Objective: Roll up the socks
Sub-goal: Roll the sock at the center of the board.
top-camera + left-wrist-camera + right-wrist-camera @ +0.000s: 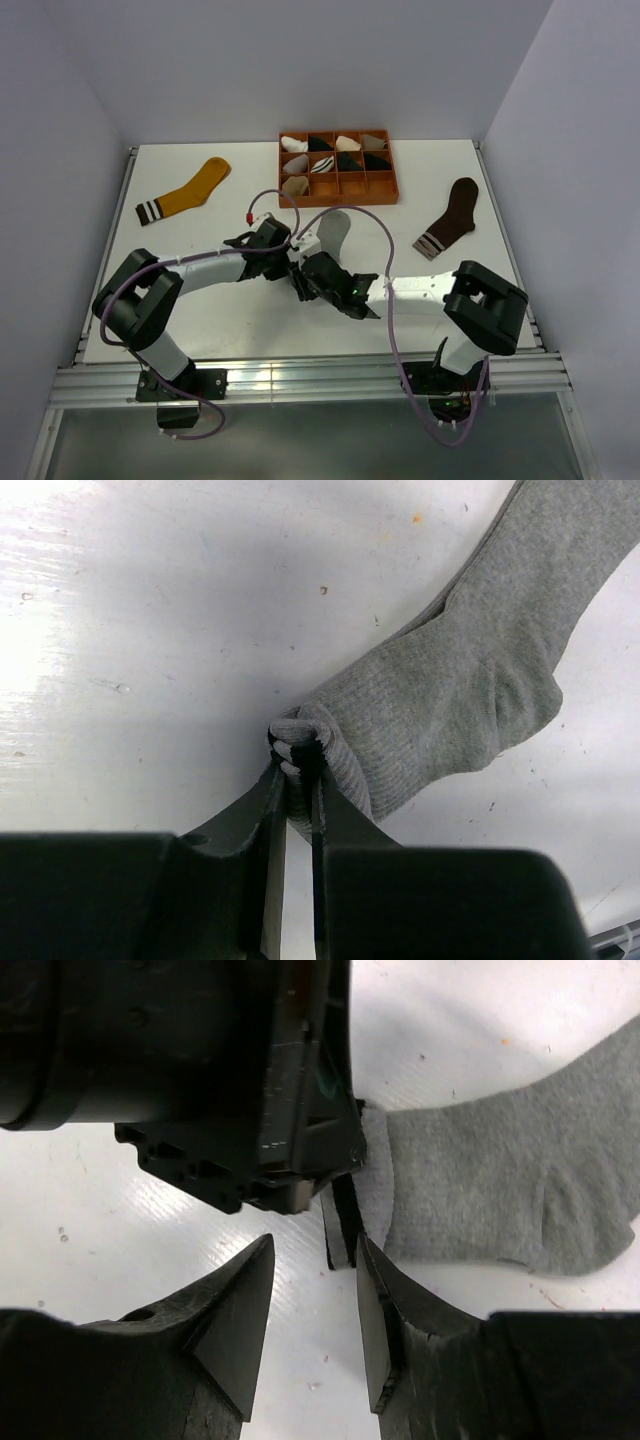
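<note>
A grey sock (333, 231) lies at the table's centre, its foot pointing toward the tray. My left gripper (298, 772) is shut on the grey sock's (455, 680) bunched black-and-white striped cuff (297, 742). My right gripper (315, 1243) stands open at that cuff (345, 1222), with the cuff's end between its fingertips; its right finger (378, 1300) is near the grey sock's (490, 1185) edge. In the top view both grippers, left (296, 260) and right (302, 284), meet there. A mustard-yellow sock (187, 190) lies flat at far left, a dark brown sock (451, 216) at far right.
An orange compartment tray (391, 180) holding small white, black and beige sock bundles stands at the back centre. The left gripper's body (200, 1070) hangs close above my right fingers. Purple cables (375, 215) loop over the middle. White walls bound the table.
</note>
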Controlling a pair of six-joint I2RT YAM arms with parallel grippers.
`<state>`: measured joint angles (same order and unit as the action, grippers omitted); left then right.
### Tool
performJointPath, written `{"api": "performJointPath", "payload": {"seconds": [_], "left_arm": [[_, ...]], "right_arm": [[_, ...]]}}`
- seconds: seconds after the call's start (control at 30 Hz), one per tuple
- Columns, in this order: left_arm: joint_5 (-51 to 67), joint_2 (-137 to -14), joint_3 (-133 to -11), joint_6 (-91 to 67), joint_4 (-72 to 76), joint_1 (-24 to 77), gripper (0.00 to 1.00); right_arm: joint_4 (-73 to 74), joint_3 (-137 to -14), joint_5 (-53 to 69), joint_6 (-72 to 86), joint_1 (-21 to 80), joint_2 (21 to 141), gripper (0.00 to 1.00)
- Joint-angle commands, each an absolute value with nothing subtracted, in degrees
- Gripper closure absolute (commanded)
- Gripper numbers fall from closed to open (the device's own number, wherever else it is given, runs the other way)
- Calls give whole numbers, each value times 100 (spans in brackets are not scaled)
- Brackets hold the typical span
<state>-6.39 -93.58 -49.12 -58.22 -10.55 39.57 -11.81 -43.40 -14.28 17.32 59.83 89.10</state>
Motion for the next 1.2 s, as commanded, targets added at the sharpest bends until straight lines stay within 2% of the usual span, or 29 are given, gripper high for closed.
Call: {"api": "performJointPath", "payload": {"seconds": [0.0, 0.63, 0.9, 1.0, 1.03, 1.13, 1.17], "left_arm": [[-791, -9439, -5080, -5731, -1573, 3999, 100], [-571, -9571, -5282, -5792, -1775, 4017, 100], [-475, -9598, -5405, -5836, -1872, 4008, 100], [-440, -9545, -5432, -5853, -1863, 4017, 99], [-422, -9536, -5423, -5862, -1855, 4008, 99], [-465, -9449, -5388, -5924, -1855, 4008, 93], [-501, -9353, -5327, -5993, -1846, 4008, 87]], "right_arm": [[-1994, -4236, -1898, 1301, 6196, 9131, 54], [-2092, -4184, -1828, 1195, 6275, 9958, 56], [-1812, -4289, -1977, 1169, 6275, 10194, 60], [-1591, -4403, -2135, 1213, 6275, 10362, 67], [-1530, -4438, -2197, 1239, 6275, 10388, 76], [-1345, -4456, -2023, 1371, 6171, 10336, 94], [-1249, -4439, -1917, 1432, 6109, 10249, 97]]}}
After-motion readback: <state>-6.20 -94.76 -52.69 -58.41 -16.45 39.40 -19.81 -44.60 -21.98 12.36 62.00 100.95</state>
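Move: The free part of the gray sock's striped cuff, which the open right fingers go for, lies about 5 cm below them, some 2 cm ahead and 1 cm left. From the right hand, the sock's foot is roughly 15 cm ahead, 8 cm right and 6 cm down; the sock box is centred some 32 cm ahead and 9 cm right. The left fingers already grip the cuff, and its free part lies about 2 cm back and 2 cm right of them. Down goes the right hand by about 5 cm, easing slightly forward and left to the striped cuff beside the left fingertips, tilting some 10 degrees. Once low, its half-open fingers shut almost fully and pinch the cuff's edge. The left hand stays in place and keeps its hold on the cuff. ##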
